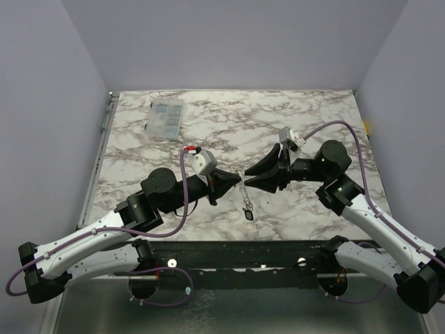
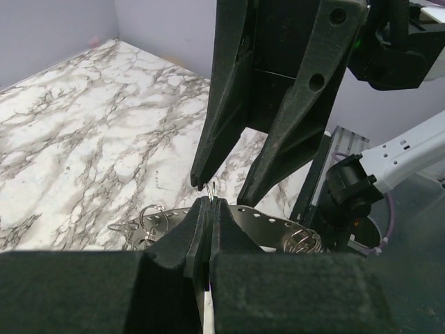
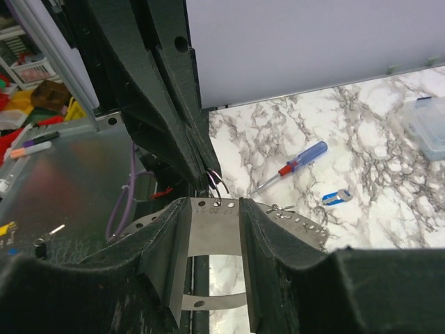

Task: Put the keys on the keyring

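Note:
The keyring (image 1: 245, 198) is a pale grey band with a row of small holes (image 3: 215, 233), hanging between the two grippers above the table. My left gripper (image 2: 210, 202) is shut on the thin metal ring (image 3: 221, 184), which is hooked through one hole of the band. My right gripper (image 3: 215, 205) faces it tip to tip. Its jaws stand apart, and the band (image 2: 271, 221) lies across the gap between them. One blue-headed key (image 3: 336, 197) lies flat on the marble, apart from both grippers. Other small wire rings (image 2: 149, 216) hang on the band.
A red-and-blue screwdriver (image 3: 292, 165) lies on the table beside the key. A clear plastic box (image 1: 167, 118) stands at the back left. The black rail (image 1: 236, 254) with the arm bases runs along the near edge.

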Action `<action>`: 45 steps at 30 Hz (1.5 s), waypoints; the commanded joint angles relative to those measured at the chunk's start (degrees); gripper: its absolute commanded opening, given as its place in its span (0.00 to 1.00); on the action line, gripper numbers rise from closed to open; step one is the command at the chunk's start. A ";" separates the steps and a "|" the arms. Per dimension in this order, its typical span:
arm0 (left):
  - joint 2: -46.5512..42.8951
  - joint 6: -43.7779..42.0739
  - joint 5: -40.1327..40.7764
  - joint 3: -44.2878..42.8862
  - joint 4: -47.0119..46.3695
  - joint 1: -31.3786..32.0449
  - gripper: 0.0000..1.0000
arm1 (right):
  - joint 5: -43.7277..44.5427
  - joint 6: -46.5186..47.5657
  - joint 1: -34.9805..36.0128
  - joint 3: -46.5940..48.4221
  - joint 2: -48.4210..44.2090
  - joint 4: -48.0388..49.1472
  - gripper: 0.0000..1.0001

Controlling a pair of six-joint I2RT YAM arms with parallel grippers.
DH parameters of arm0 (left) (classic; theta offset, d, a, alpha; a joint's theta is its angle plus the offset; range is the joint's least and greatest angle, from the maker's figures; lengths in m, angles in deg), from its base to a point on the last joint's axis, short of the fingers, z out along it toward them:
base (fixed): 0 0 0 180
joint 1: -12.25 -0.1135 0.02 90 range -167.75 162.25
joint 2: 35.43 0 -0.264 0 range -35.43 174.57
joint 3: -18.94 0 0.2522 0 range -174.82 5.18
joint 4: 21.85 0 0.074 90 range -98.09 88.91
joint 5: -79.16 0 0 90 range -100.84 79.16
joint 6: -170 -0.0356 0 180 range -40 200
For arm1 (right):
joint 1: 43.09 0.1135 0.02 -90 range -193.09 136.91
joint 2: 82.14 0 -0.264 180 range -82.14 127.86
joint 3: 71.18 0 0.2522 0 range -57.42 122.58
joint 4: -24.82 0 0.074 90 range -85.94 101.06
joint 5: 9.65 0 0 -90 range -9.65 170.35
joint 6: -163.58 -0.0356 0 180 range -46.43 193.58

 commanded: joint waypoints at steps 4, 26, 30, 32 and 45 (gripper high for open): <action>-1.06 1.48 -2.51 0.76 -5.22 0.24 0.00 | -7.03 -4.68 -0.06 1.17 2.46 6.56 0.37; -1.02 2.67 -4.25 3.44 -7.94 0.22 0.00 | -10.77 -6.67 -0.03 1.52 4.72 11.66 0.01; -0.48 2.64 -4.32 3.63 -8.07 0.22 0.00 | -8.99 -5.67 -0.03 0.74 3.26 11.89 0.01; -0.37 2.63 -4.06 3.73 -8.06 0.22 0.00 | -7.63 -4.77 -0.03 0.11 2.00 12.09 0.01; -0.29 2.91 -2.64 4.00 -8.29 0.22 0.00 | -6.31 1.97 -0.03 0.19 -1.81 6.09 0.01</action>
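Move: The keyring, pinched in the left fingertips about 1 cm to the right of that hand's point, stands level with the right hand, roughly 2 cm to its left and 1 cm back. The holed metal plate hangs about 5 cm below the keyring. From the right hand, a small blue item lies on the table some 18 cm left and 13 cm ahead, with the screwdriver about 27 cm left and 9 cm ahead, both about 20 cm down. The keyring's thin wire is what the half-open right fingers go for: they ease about 1 cm left and 1 cm back, turning a few degrees counter-clockwise, then shut on the wire right against the left fingertips. The left hand keeps its pinch, creeping back about 1 cm. Once the right fingers are shut, both hands rise together by roughly 1 cm, drifting slightly right. ##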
